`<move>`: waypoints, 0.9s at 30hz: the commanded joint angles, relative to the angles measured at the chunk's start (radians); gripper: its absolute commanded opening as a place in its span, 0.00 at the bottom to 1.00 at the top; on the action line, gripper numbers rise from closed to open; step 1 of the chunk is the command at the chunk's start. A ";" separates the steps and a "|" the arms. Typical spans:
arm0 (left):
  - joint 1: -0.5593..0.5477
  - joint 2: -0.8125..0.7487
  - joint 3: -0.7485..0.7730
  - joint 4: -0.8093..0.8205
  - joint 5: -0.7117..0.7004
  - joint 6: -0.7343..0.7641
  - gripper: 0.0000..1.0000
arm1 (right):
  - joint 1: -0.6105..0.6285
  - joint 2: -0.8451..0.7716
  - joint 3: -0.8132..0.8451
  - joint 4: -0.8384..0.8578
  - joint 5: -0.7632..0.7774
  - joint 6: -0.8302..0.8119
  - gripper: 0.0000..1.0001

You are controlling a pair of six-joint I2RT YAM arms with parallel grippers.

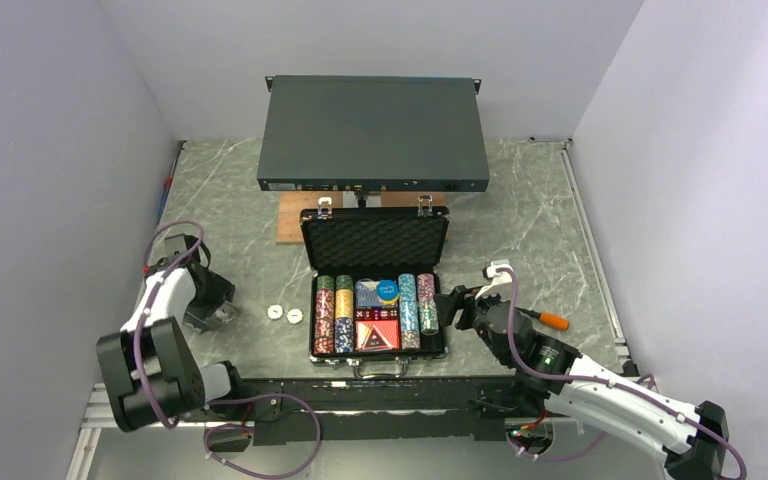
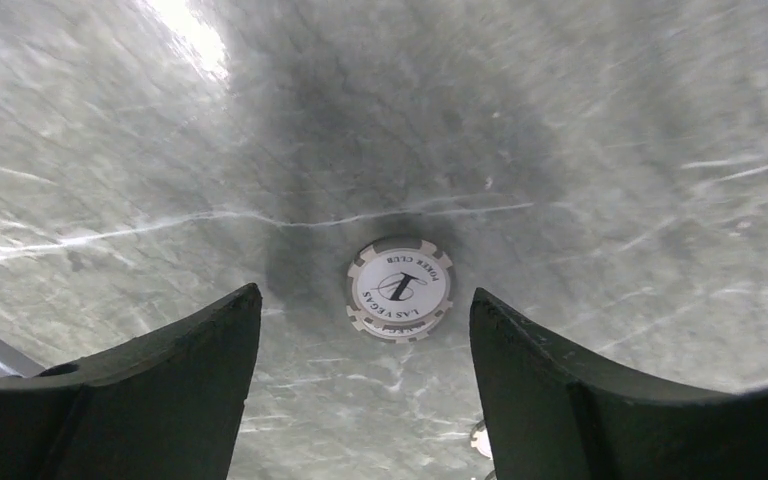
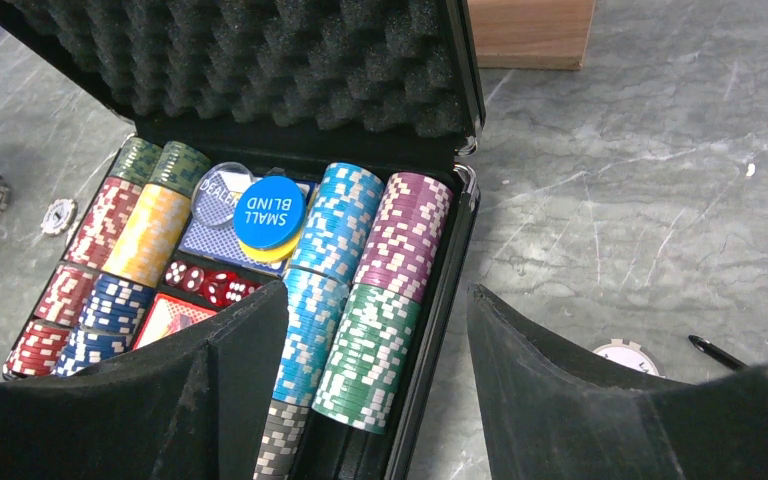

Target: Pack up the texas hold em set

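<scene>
The texas hold em set is a black case [image 1: 310, 300] lying open in the middle of the table, with its foam lid [image 1: 374, 244] upright. Rows of coloured chips [image 3: 345, 250], red dice [image 3: 205, 283] and a blue disc [image 3: 268, 212] fill it. Two white chips [image 1: 284, 314] lie on the table left of the case. My left gripper [image 2: 365, 295] is open low over the table, and a white Las Vegas chip [image 2: 400, 288] lies flat just beyond its fingertips. My right gripper [image 3: 378, 290] is open over the case's right edge, holding nothing. Another white chip [image 3: 625, 355] lies beside its right finger.
A large dark grey rack box [image 1: 373, 133] stands behind the case, with a wooden block [image 1: 295, 215] under its front. An orange-handled screwdriver [image 1: 550, 320] lies right of the case. Grey walls close in both sides.
</scene>
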 commanded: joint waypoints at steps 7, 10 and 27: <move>0.005 0.182 0.020 -0.014 0.088 -0.043 0.73 | 0.001 -0.001 0.003 0.052 0.012 -0.009 0.68; 0.000 0.170 -0.005 0.004 0.090 -0.051 0.71 | 0.001 -0.001 0.003 0.052 0.012 -0.010 0.68; -0.251 0.213 -0.013 0.085 0.142 -0.106 0.30 | 0.001 0.012 0.006 0.053 0.015 -0.010 0.68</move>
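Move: The left hand stands open over the little stack of white poker chips, whose middle lies about 2 cm below it, 1 cm to its right and level fore and aft. Two single white chips lie some 12 and 17 cm to the hand's right, about level with it; the open case is centred some 36 cm to its right. From the idle right hand the stack is roughly 50 cm left, level fore and aft, and 11 cm down. The left fingertips close on the edges of the white chip stack, pinching it from both sides. For this the hand first sinks nearly 2 cm to the table, tilting slightly, then stays down while the fingers shut; still low, it then sweeps right about 3 cm at growing speed towards the loose chips, turning about 10 degrees clockwise. ##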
